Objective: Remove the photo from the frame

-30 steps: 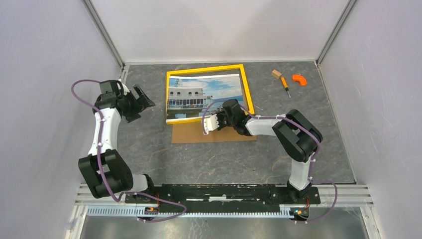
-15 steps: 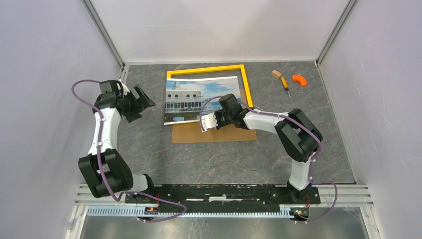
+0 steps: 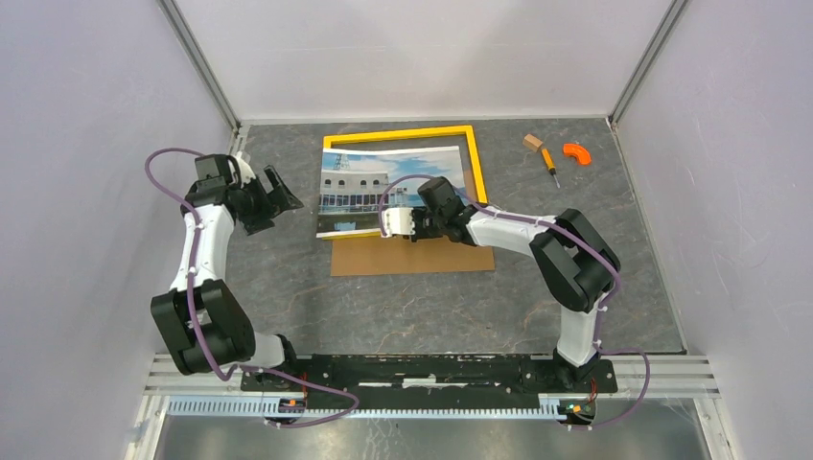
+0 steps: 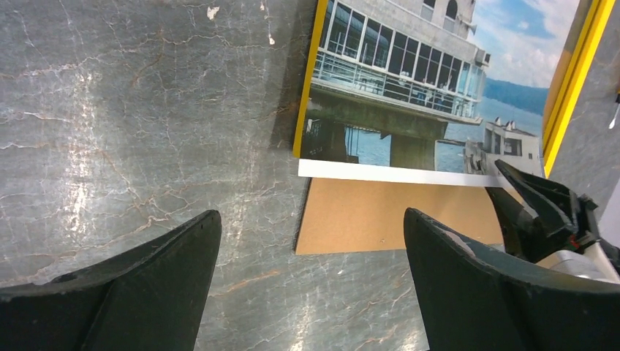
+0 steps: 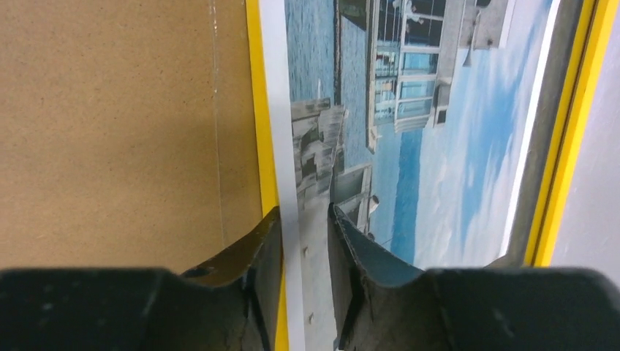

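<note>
The photo (image 3: 383, 187), a white building against blue sky and water, lies face up and skewed over the yellow frame (image 3: 398, 133). Its white near edge (image 5: 276, 110) lies over the frame's near border, short of the brown board. My right gripper (image 3: 401, 228) stands over that edge, and in the right wrist view the right gripper (image 5: 303, 212) is open a little, with the print's border flat in the narrow gap. My left gripper (image 3: 288, 190) hovers left of the frame. In its wrist view the left gripper (image 4: 313, 219) is wide open over bare table, holding nothing.
A brown fibreboard panel (image 3: 412, 257) lies flat just near of the frame. At the back right sit a small wooden block (image 3: 530, 142), an orange-handled screwdriver (image 3: 549, 163) and an orange curved piece (image 3: 575, 151). Enclosure walls stand left, right and behind.
The photo has slid left and toward me, out of square with the frame. My right gripper moved left with it and its jaws have parted slightly. The left arm barely shifted.
</note>
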Robot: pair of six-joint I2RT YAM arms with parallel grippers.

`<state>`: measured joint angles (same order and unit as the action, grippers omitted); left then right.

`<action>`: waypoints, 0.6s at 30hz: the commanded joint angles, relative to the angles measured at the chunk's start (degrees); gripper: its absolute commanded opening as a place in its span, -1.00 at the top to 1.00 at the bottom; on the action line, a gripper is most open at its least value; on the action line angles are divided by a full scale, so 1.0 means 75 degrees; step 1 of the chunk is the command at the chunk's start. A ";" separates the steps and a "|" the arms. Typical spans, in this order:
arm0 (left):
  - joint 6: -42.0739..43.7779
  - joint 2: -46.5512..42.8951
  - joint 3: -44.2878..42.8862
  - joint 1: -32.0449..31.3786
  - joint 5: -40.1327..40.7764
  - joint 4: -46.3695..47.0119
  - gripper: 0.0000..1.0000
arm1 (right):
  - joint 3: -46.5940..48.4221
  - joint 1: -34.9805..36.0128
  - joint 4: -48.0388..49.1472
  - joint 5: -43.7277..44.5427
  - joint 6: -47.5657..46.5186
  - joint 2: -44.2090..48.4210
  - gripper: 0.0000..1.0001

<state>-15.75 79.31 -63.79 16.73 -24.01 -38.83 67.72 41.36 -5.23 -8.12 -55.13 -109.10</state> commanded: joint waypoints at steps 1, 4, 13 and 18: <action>0.0881 0.0280 -0.0307 -0.0124 0.0188 0.0142 -1.00 | -0.0200 -0.0034 -0.1561 -0.0040 0.0846 0.0151 0.21; 0.1094 0.0728 -0.0559 -0.0347 0.0354 0.0106 -1.00 | -0.0322 -0.0044 -0.1627 0.0108 0.0977 0.0411 -0.10; 0.0673 0.2266 -0.1513 -0.0664 0.0105 0.0753 -1.00 | 0.0989 -0.0787 -0.2966 -0.1097 0.2204 0.1269 -0.65; 0.0510 0.3447 -0.2604 -0.0836 -0.0002 0.0862 -1.00 | 0.2095 -0.1724 -0.3419 -0.1819 0.3541 0.0954 -0.72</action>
<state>-10.83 100.44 -76.58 11.46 -22.83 -35.81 76.51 33.26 -27.75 -15.77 -38.87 -103.00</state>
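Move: The photo's middle lies about 10 cm ahead of the right hand and 6 cm to its left, barely below it; the yellow frame's middle is some 12 cm ahead and 3 cm left. The bare strip of brown backing is roughly 5 cm back and 1 cm left. From the left hand the photo is about 12 cm ahead, 22 cm right and 13 cm down. Opening, right hand backs rightward along the photo's near edge, then rises 6 cm; left reaches forward-down 7 cm. ##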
